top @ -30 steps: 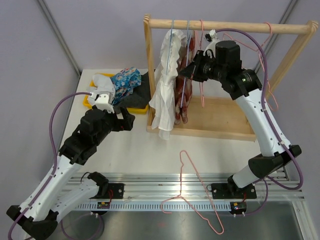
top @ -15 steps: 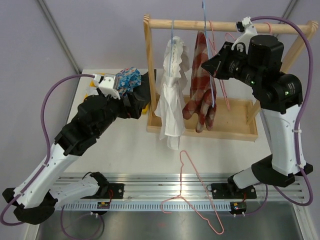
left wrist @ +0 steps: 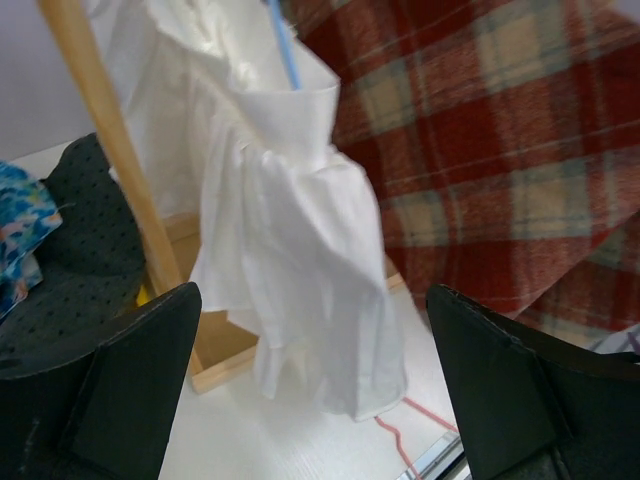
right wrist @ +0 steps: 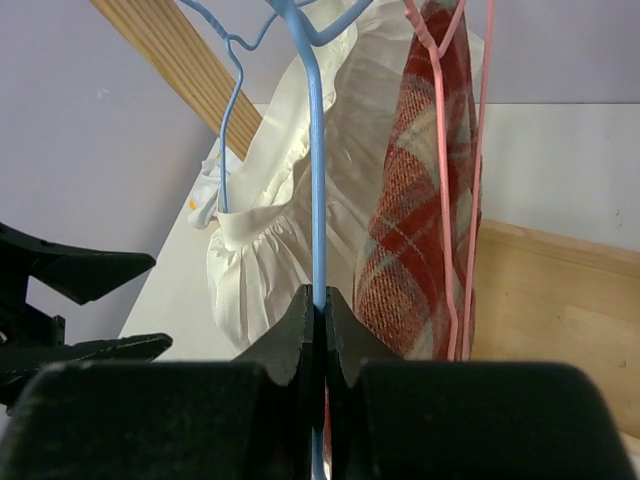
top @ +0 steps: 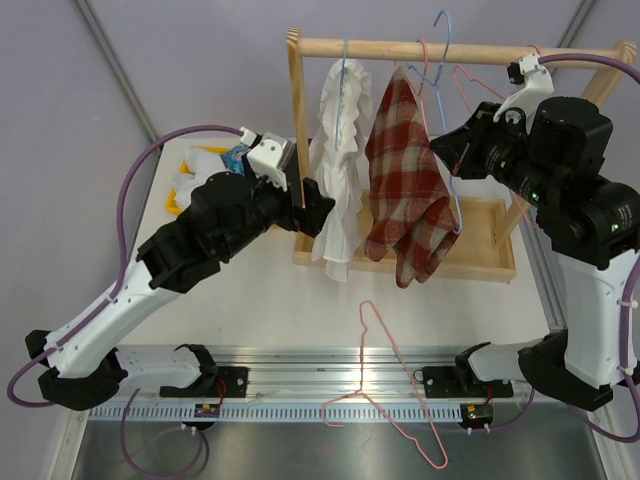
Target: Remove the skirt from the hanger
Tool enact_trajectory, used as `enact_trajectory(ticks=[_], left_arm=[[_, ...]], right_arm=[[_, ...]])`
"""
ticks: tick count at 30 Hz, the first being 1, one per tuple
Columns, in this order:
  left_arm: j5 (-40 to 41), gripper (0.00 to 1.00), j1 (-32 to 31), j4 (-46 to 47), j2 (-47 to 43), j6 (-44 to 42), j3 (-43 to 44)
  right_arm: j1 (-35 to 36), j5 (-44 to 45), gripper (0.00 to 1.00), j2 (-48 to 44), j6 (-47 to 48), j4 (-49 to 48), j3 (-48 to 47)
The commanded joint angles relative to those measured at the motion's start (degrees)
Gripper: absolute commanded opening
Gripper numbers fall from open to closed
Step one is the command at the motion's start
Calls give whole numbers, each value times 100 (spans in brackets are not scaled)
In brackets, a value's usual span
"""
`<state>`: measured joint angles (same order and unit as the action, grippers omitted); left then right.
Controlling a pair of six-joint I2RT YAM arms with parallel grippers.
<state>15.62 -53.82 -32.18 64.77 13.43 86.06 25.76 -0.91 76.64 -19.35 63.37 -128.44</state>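
The red plaid skirt (top: 405,190) hangs from a blue hanger (top: 443,100) whose hook stands above the wooden rail (top: 480,51), free of it. My right gripper (top: 447,150) is shut on that hanger's wire. In the right wrist view the jaws (right wrist: 318,300) pinch the blue hanger (right wrist: 317,150), with the skirt (right wrist: 410,230) just to its right. My left gripper (top: 312,205) is open beside the rack's left post, level with a white ruffled garment (top: 340,180). The left wrist view shows the gripper (left wrist: 310,300) wide apart in front of the white garment (left wrist: 290,250), the skirt (left wrist: 500,150) behind.
The white garment hangs on a second blue hanger (right wrist: 228,120) on the rail. Pink hangers (right wrist: 445,150) hang beside the skirt. The rack's wooden base (top: 480,250) lies below. A loose pink hanger (top: 385,370) lies at the table's front. A yellow tray (top: 175,207) with clothes sits far left.
My right arm has raised the blue hanger with the skirt up off the rail and rightward; the skirt now hangs spread. My left arm has swung right, up to the rack.
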Motion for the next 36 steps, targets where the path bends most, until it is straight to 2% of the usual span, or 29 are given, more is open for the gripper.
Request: enact_trajectory(ticks=[1,6,12,16,23,25,27,28,29,30,34,36], left_arm=[[-540,99,-172,546,219,-227,507],[-1288,99,-506,1125,851,-323,956],[-2317,99,-726,2005,1467,-218,948],[-2247,99,-998,2251,1740,-280,781],[-2080,98,-1297,2559,1670,-280,412],[-1975,79,-1376,2647,1635,-297,324],[-1739,55,-1411,2682,1626,-306,262],[-1668,21,-1420,2700,1626,-289,253],[-1589,3,-1420,2691,1644,-254,262],[-1362,0,-1429,2691,1626,-201,253],[-1316,0,-1595,2674,1512,-201,-27],[-1211,0,-1745,2656,1320,-209,-551]], right_arm=[[8,-47,0,-141,81,-422,56],[8,-927,0,-185,-226,-641,109],[8,-1921,0,-185,-656,-800,-286],[17,-2133,0,-158,-763,-686,-672],[17,-2054,0,-167,-745,-519,-867],[8,-2028,0,-185,-745,-528,-867],[8,-2010,0,-193,-754,-528,-858],[8,-2010,0,-193,-763,-537,-858],[8,-2010,0,-193,-763,-554,-858],[17,-1975,0,-211,-763,-572,-849],[8,-1764,0,-211,-754,-581,-867],[17,-1580,0,-176,-737,-563,-928]])
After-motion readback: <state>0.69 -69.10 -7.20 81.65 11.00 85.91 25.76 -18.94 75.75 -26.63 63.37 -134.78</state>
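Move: The plaid skirt's middle is about 18 cm to the left gripper's right, 3 cm ahead and 4 cm lower. The white skirt hangs roughly 9 cm ahead of that gripper, 4 cm to its right and 8 cm lower. The right gripper already holds the plaid skirt's blue hanger; from it the plaid skirt's middle is some 6 cm left, 2 cm ahead and 13 cm down, and a pink hanger hangs about 8 cm ahead, 2 cm left, 5 cm lower. Bring the left gripper about 18 cm right and some 7 cm back, arching slightly up then down and turning clockwise about 30 degrees, then close it from wide open to pinch the plaid skirt's near edge. Meanwhile keep the right gripper shut on the blue hanger, draw it back, up and left, turn it some 20 degrees counter-clockwise, then hold. ##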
